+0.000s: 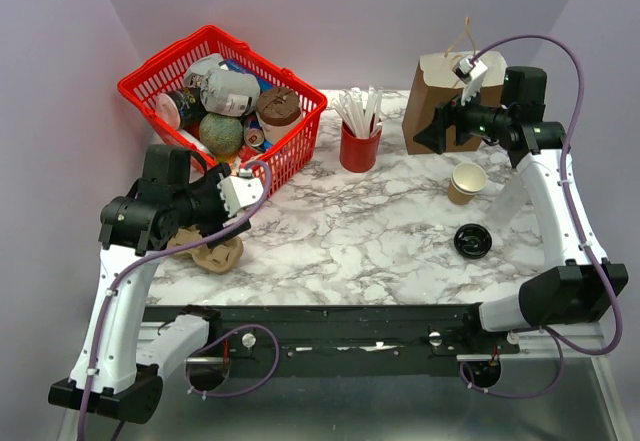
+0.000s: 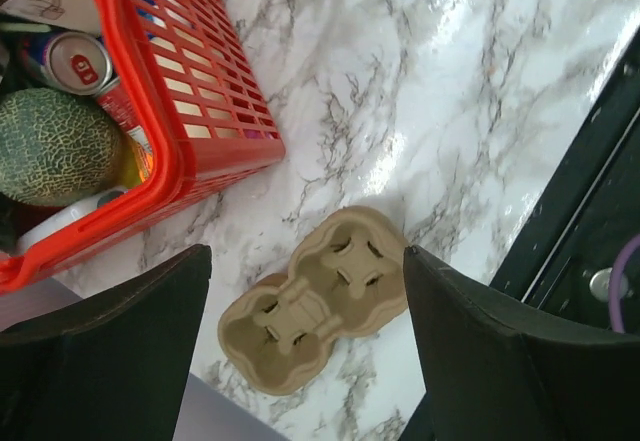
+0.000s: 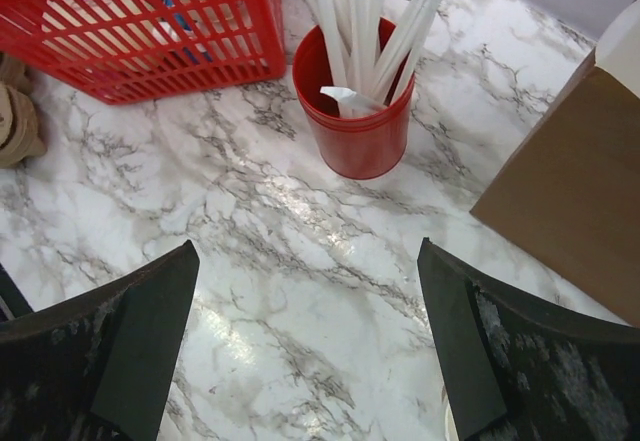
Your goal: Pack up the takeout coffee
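The takeout coffee is in view at the right. The takeout coffee, a lidless tan paper cup (image 1: pixel 467 182), stands at the right, and a loose black lid (image 1: pixel 472 240) lies in front of it. A brown paper bag (image 1: pixel 445 101) (image 3: pixel 570 181) stands open at the back right. My right gripper (image 1: pixel 425 136) (image 3: pixel 308 251) hovers open over bare marble beside the bag, nothing between its fingers. My left gripper (image 1: pixel 222 223) (image 2: pixel 308 251) is open above a tan pulp cup carrier (image 1: pixel 205 251) (image 2: pixel 300 311) at the table's front left and does not touch it.
A red basket (image 1: pixel 300 146) (image 2: pixel 180 111) (image 3: pixel 150 51) full of groceries fills the back left, close to my left gripper. A red cup of white straws (image 1: pixel 360 146) (image 3: pixel 355 111) stands between basket and bag. The black mounting rail (image 1: pixel 330 326) runs along the near edge.
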Motion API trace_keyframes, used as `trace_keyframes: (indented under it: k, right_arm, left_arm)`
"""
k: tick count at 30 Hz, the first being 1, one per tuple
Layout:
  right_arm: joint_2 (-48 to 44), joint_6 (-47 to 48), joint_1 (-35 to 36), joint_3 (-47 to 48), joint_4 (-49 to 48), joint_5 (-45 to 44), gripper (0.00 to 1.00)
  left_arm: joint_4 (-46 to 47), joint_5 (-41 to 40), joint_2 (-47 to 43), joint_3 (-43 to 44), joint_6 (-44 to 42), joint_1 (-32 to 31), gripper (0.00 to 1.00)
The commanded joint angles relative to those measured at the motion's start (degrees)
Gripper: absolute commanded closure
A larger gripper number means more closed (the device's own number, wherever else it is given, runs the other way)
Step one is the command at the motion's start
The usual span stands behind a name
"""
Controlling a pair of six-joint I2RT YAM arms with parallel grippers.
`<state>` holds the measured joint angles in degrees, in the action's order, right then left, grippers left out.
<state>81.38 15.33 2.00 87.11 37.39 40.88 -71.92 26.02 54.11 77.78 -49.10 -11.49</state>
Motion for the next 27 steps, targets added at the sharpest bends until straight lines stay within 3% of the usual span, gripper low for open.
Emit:
trace_keyframes:
  k: [1, 7, 9, 13, 16, 27]
  right_arm:
    - [-0.5, 1.2, 0.2, 1.0, 1.3, 4.0, 0.0]
    - [-1.2, 6.4, 0.2, -0.1, 4.4, 0.6, 0.04]
    - [0.0, 10.0, 0.1, 1.5, 6.9, -1.8, 0.15]
    - [3.5, 15.3, 0.2, 3.9, 17.3, -6.5, 0.24]
    - [4.3, 17.1, 0.2, 0.8, 20.2, -13.4, 0.3]
    - [11.0, 20.1, 0.1, -3.3, 21.3, -30.6, 0.45]
  left_arm:
    - [-13.6, 0.3, 1.3, -2.2, -14.0, 0.1, 0.15]
    - [-8.4, 3.7, 1.0, -6.8, -14.4, 0.1, 0.15]
    - [-6.8, 5.7, 1.4, -8.0, -13.0, 0.0, 0.15]
    - [-3.2, 7.2, 2.2, -9.3, -10.8, 0.1, 0.15]
    - [-0.9, 8.5, 2.2, -10.5, -8.8, 0.0, 0.15]
    - [6.7, 9.2, 0.1, -14.2, -2.8, -0.3, 0.14]
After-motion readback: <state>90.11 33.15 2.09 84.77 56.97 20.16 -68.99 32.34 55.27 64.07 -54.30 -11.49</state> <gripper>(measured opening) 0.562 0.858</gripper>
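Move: The paper cups are about 12 cm to the right hand's right, 2 cm ahead and some 25 cm below. The black lid sits 11 cm nearer the base than the cups and 2 cm farther right; the paper bag is 19 cm ahead of this hand and 10 cm right, the straw holder 11 cm ahead and 13 cm left. The cup carrier lies about 8 cm ahead of the left hand, 8 cm left and 25 cm below, with the red basket's middle 30 cm beyond it. Without touching anything yet, the right hand pauses, then swoops about 13 cm down and 7 cm right towards the paper cups, drawing back slightly. Its fingers tip some 30 degrees steeper and close to roughly half open. The left hand sinks about 7 cm towards the carrier's level, mostly early on, its fingers still wide open. ##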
